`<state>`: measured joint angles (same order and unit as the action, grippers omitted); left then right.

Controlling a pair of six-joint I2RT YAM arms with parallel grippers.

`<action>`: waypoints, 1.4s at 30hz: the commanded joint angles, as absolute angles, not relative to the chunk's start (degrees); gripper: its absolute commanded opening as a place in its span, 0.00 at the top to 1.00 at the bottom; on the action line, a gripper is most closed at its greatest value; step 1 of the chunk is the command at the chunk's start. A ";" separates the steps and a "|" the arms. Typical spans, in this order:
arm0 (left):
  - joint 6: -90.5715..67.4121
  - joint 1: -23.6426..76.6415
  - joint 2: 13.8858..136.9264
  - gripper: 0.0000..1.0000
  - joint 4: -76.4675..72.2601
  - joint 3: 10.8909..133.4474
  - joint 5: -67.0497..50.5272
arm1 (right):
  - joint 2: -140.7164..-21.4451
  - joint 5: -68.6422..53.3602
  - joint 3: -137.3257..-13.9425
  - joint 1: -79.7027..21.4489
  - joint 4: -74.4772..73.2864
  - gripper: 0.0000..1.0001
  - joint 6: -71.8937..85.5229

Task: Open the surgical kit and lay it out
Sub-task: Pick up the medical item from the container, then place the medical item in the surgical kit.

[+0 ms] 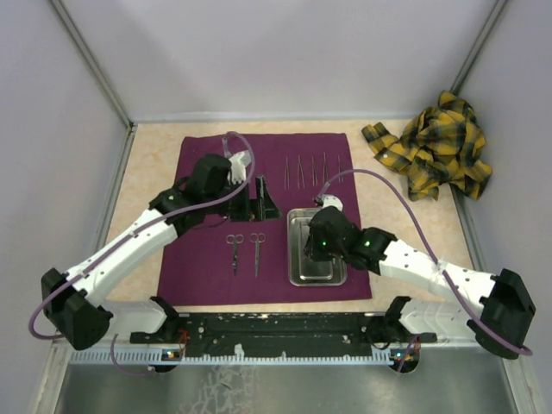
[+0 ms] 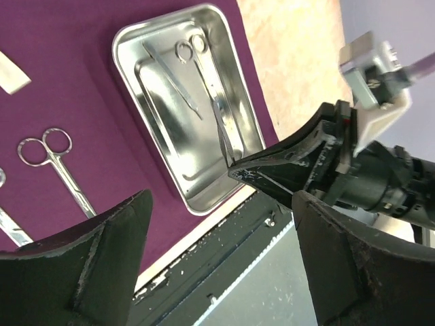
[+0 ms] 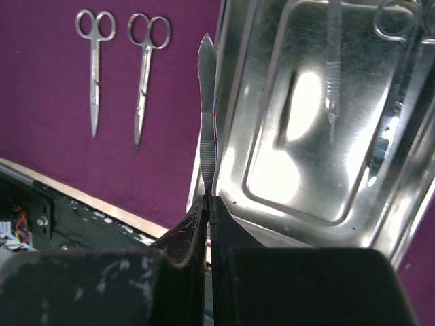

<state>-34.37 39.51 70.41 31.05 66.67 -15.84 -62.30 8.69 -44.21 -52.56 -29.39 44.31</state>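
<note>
The surgical kit's dark purple cloth (image 1: 207, 267) lies spread flat on the table. The shiny steel tray (image 1: 297, 263) sits on its right half, with scissors (image 2: 197, 58) and a thin instrument still inside. Two pairs of scissors (image 1: 246, 250) lie side by side left of the tray, and several thin instruments (image 1: 312, 170) are lined up at the back. My right gripper (image 3: 209, 200) is at the tray's left rim, shut on a slim ribbed steel instrument (image 3: 206, 102) that stands up from its tips. My left gripper (image 1: 263, 200) hovers open over the cloth's middle, holding nothing.
A crumpled yellow plaid cloth (image 1: 435, 147) lies at the back right corner of the table. A small white piece (image 2: 12, 73) rests on the purple cloth. The black rail (image 1: 285, 328) with the arm bases runs along the near edge. Walls close in both sides.
</note>
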 commanded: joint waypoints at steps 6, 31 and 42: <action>-39.36 41.16 74.84 0.20 19.54 62.84 -21.82 | -61.18 2.72 -43.74 -52.25 -19.90 1.00 43.33; -40.21 41.74 81.02 0.50 16.44 60.57 -19.30 | -62.20 -0.36 -43.95 -52.21 -16.53 1.00 44.20; -40.11 41.69 82.25 0.65 16.01 60.28 -19.27 | -62.02 -1.11 -43.51 -52.27 -16.08 1.00 44.43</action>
<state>-40.32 41.43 81.45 17.93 60.90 -19.49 -62.33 -0.36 -43.48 -52.56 -19.03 44.16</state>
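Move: The scalpel, already pinched in the right gripper, lies some 11 cm to the left hand's right, 3 cm back and about 12 cm below. From that hand the tray's middle is about 14 cm right, 6 cm back and 23 cm down; the nearer scissors lie straight below, 8 cm back. From the right hand, the open left gripper is roughly 12 cm left, 5 cm ahead and 12 cm higher. Left hand sinks 7 cm and goes right, part-closing around the scalpel; right, still gripping, brings it 5 cm left-up. ##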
